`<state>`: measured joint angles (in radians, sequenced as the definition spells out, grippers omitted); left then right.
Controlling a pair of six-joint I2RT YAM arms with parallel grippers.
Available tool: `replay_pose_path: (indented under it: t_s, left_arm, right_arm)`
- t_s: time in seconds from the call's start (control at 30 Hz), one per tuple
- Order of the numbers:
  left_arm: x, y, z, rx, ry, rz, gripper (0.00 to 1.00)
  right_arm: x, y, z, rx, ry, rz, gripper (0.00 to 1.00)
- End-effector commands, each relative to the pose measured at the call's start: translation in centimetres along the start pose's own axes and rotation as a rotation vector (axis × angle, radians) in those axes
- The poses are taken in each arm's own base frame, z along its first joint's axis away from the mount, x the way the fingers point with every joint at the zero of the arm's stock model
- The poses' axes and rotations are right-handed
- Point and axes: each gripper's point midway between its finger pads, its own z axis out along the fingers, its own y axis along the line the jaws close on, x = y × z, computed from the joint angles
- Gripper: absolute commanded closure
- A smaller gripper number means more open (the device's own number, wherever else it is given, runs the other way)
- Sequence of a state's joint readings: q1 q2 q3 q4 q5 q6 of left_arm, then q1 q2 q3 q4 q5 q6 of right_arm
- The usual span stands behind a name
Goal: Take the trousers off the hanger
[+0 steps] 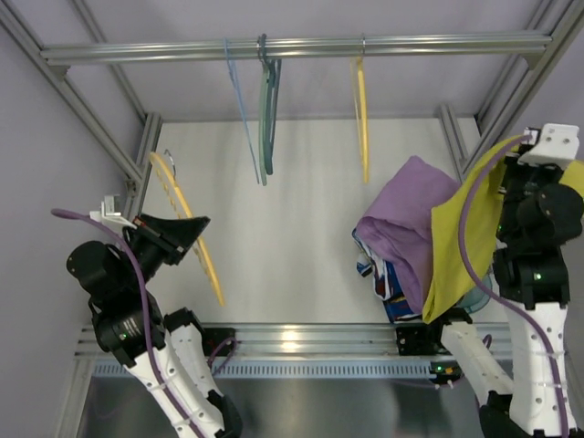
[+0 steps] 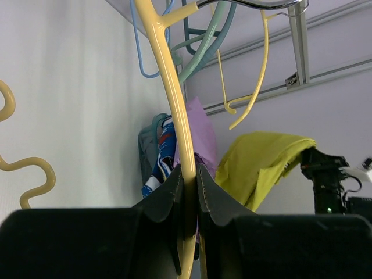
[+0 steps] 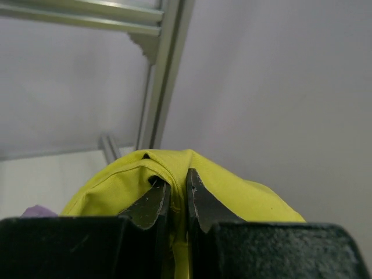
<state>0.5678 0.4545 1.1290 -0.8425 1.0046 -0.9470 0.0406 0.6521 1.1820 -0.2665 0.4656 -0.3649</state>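
Observation:
My left gripper (image 1: 187,235) is shut on the yellow ridged hanger (image 1: 196,237) and holds it above the table at the left. In the left wrist view the hanger bar (image 2: 173,99) runs up from between my closed fingers (image 2: 187,170), and nothing hangs on it. The mustard-yellow trousers (image 1: 456,246) hang at the far right, well apart from the hanger. My right gripper (image 1: 516,169) holds them up. In the right wrist view it (image 3: 177,174) is shut on a fold of the trousers (image 3: 238,195), which drape over both fingers. They also show in the left wrist view (image 2: 261,163).
A purple garment (image 1: 411,214) and a blue patterned cloth (image 1: 392,292) lie heaped beside the trousers. The top rail (image 1: 301,46) carries a light blue hanger (image 1: 242,109), a dark teal hanger (image 1: 266,119) and a plain yellow hanger (image 1: 362,119). Metal frame posts stand on both sides.

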Motion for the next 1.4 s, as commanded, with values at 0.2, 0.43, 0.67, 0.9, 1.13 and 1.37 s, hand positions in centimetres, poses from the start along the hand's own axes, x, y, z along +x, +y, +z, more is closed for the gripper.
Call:
replay_pose_path:
  t_s: [0.2, 0.43, 0.67, 0.9, 1.13, 1.37]
  left_arm:
    - [-1.5, -3.8, -0.5, 0.084, -0.040, 0.130, 1.00]
    - [-2.5, -4.4, 0.3, 0.115, 0.038, 0.130, 1.00]
    - [-2.4, -5.7, 0.1, 0.201, 0.116, 0.380, 1.00]
    - [-3.7, -4.7, 1.2, 0.251, 0.196, 0.445, 1.00]
    - [-6.9, -3.7, 3.2, 0.229, 0.215, 0.393, 1.00]
    - [-10.0, -4.5, 4.7, 0.250, 0.241, 0.381, 1.00]
  right_arm:
    - [3.7, 9.9, 2.5, -0.355, 0.112, 0.155, 1.00]
    - [12.8, 13.6, -0.3, -0.523, 0.438, 0.049, 1.00]
    - [20.6, 16.7, -5.2, -0.749, 0.717, -0.039, 1.00]
    - [23.4, 19.3, -7.6, -0.915, 0.872, -0.022, 0.85]
    - [19.9, 19.0, -6.7, -0.921, 0.812, 0.004, 0.37]
    - [15.3, 18.7, -5.9, -0.961, 0.714, 0.039, 0.01]
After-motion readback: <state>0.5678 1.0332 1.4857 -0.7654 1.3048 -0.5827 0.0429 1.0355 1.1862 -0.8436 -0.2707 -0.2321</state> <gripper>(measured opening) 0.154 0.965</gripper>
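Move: The purple garment, where the right hand's trousers are headed, lies some 42 cm below it, about 12 cm to its left and 3 cm farther out; the patterned shirt shows at about 18 cm left and 7 cm back, 45 cm down. For the left hand's yellow hanger, the empty left stretch of rail is roughly 22 cm ahead, 10 cm left and 20 cm up, the blue hanger some 20 cm ahead, 6 cm right and 7 cm up. Swinging forward, then left and steeply down about 25 cm, the right hand carries the trousers onto the purple garment, tipping its fingers down some 50 degrees and turning counter-clockwise; it opens wide, lets go and lifts slightly. The left hand, still pinching the empty hanger, rises about 5 cm, then reaches forward towards the rail, turning clockwise. ##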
